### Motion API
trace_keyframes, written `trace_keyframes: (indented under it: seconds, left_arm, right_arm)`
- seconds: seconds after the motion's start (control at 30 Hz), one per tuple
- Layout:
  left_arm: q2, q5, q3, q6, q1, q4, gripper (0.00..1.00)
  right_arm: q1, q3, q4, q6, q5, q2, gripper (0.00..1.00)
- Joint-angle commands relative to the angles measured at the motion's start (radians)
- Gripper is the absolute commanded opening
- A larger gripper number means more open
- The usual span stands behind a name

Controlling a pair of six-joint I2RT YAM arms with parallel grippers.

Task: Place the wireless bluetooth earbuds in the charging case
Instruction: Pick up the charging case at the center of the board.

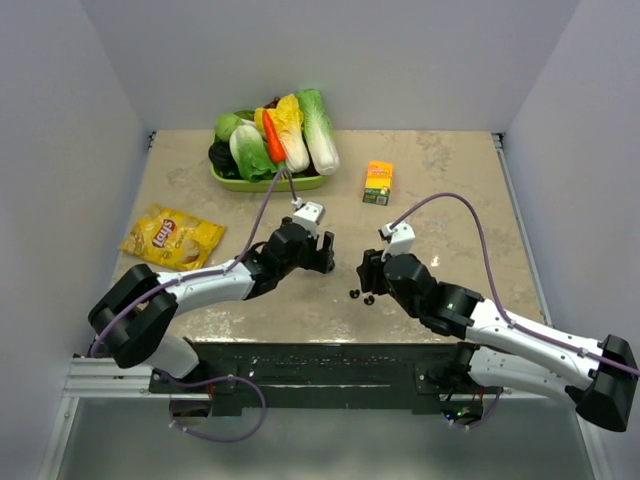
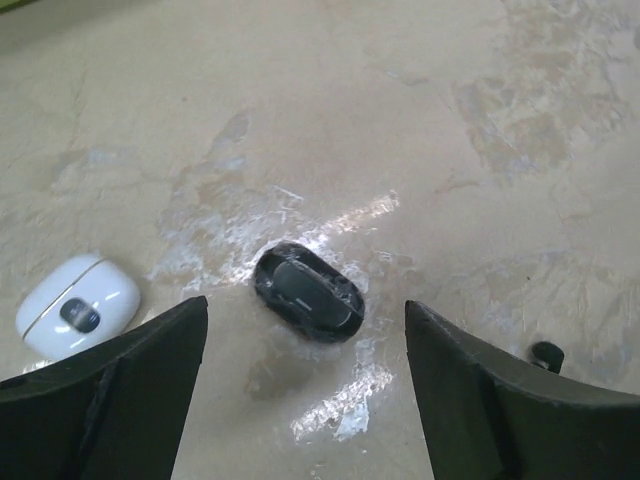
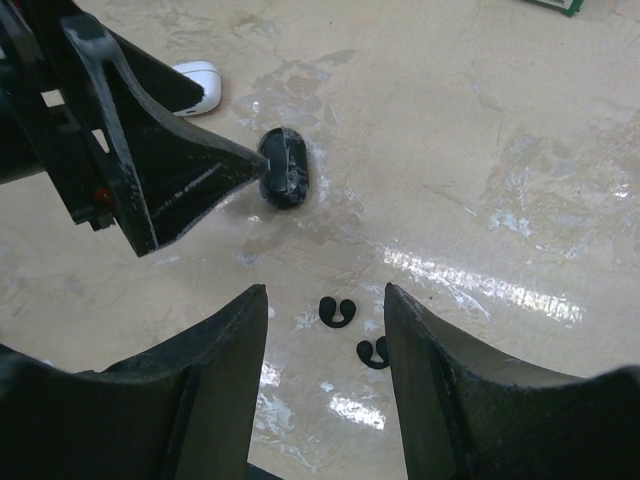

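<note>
A black oval charging case (image 2: pixel 308 292) lies flat on the beige table, just ahead of my left gripper (image 2: pixel 306 318). That gripper is open, with its fingers wide on either side of the case and touching nothing. In the right wrist view the same case (image 3: pixel 286 168) sits at the tip of a left finger (image 3: pixel 170 170). Two tiny black hooked earbuds (image 3: pixel 337 312) (image 3: pixel 372 352) lie on the table below my right gripper (image 3: pixel 325 290), which is open and holds nothing. From above, the earbuds (image 1: pixel 360 296) sit between the left gripper (image 1: pixel 322 262) and the right gripper (image 1: pixel 368 272).
A small white case (image 2: pixel 78 305) lies left of the black one. At the back stand a green tray of vegetables (image 1: pixel 300 183) and an orange carton (image 1: pixel 378 182). A yellow crisp bag (image 1: pixel 170 238) lies at the left. Grey walls close in three sides.
</note>
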Motion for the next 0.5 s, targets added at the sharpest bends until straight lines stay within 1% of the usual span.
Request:
trace_keyframes:
  seconds: [0.0, 0.07, 0.13, 0.17, 0.2, 0.23, 0.33, 0.4, 0.43, 0.47]
  left_arm:
    - [0.052, 0.226, 0.057, 0.246, 0.002, 0.029, 0.84]
    - [0.089, 0.258, 0.083, 0.270, 0.005, 0.023, 0.84]
    - [0.118, 0.240, 0.120, 0.277, 0.007, -0.019, 0.81]
    - [0.121, 0.191, 0.129, 0.271, 0.009, -0.033, 0.78]
    - [0.115, 0.182, 0.134, 0.261, 0.019, -0.043, 0.77]
    - [0.101, 0.181, 0.120, 0.233, 0.024, -0.036, 0.75]
    - [0.045, 0.172, 0.052, 0.181, 0.033, 0.007, 0.66]
    - [0.026, 0.166, 0.024, 0.149, 0.033, 0.009, 0.40]
    - [0.026, 0.168, -0.002, 0.126, 0.032, 0.012, 0.17]
    - [0.026, 0.169, -0.013, 0.107, 0.029, 0.015, 0.06]
  right_arm:
    - [0.002, 0.002, 0.003, 0.001, 0.003, -0.030, 0.54]
    - [0.002, 0.007, -0.002, -0.004, 0.000, -0.030, 0.54]
    - [0.001, 0.010, -0.011, -0.005, 0.000, -0.032, 0.54]
    - [0.004, 0.010, -0.019, -0.007, 0.001, -0.035, 0.54]
    - [0.002, 0.010, -0.020, -0.005, 0.003, -0.038, 0.54]
    - [0.002, 0.008, -0.022, -0.004, 0.003, -0.049, 0.54]
    - [0.002, -0.007, -0.017, -0.001, 0.004, -0.067, 0.54]
    - [0.004, -0.015, -0.011, 0.002, 0.004, -0.076, 0.54]
    - [0.002, -0.016, -0.008, 0.002, 0.004, -0.078, 0.54]
    - [0.002, -0.016, -0.003, 0.002, 0.004, -0.076, 0.54]
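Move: The black charging case lies just beneath the open left hand, about 8 cm below it, some 2 cm ahead and 2 cm to the right. The white case stands roughly 6 cm ahead and 5 cm left of the hand. The black earbuds lie about 5 cm back and 9 cm to its right. From the right hand the black case is about 10 cm ahead, 9 cm left and 15 cm down. No contact yet: the left hand stays above the black charging case, slipping about 2.5 cm right and sinking some 2 cm, then drifting back left by a good centimetre. It swings some 15 degrees clockwise, then eases slightly back, while the wide-open fingers close most of the way in the air over the case's near edge. ##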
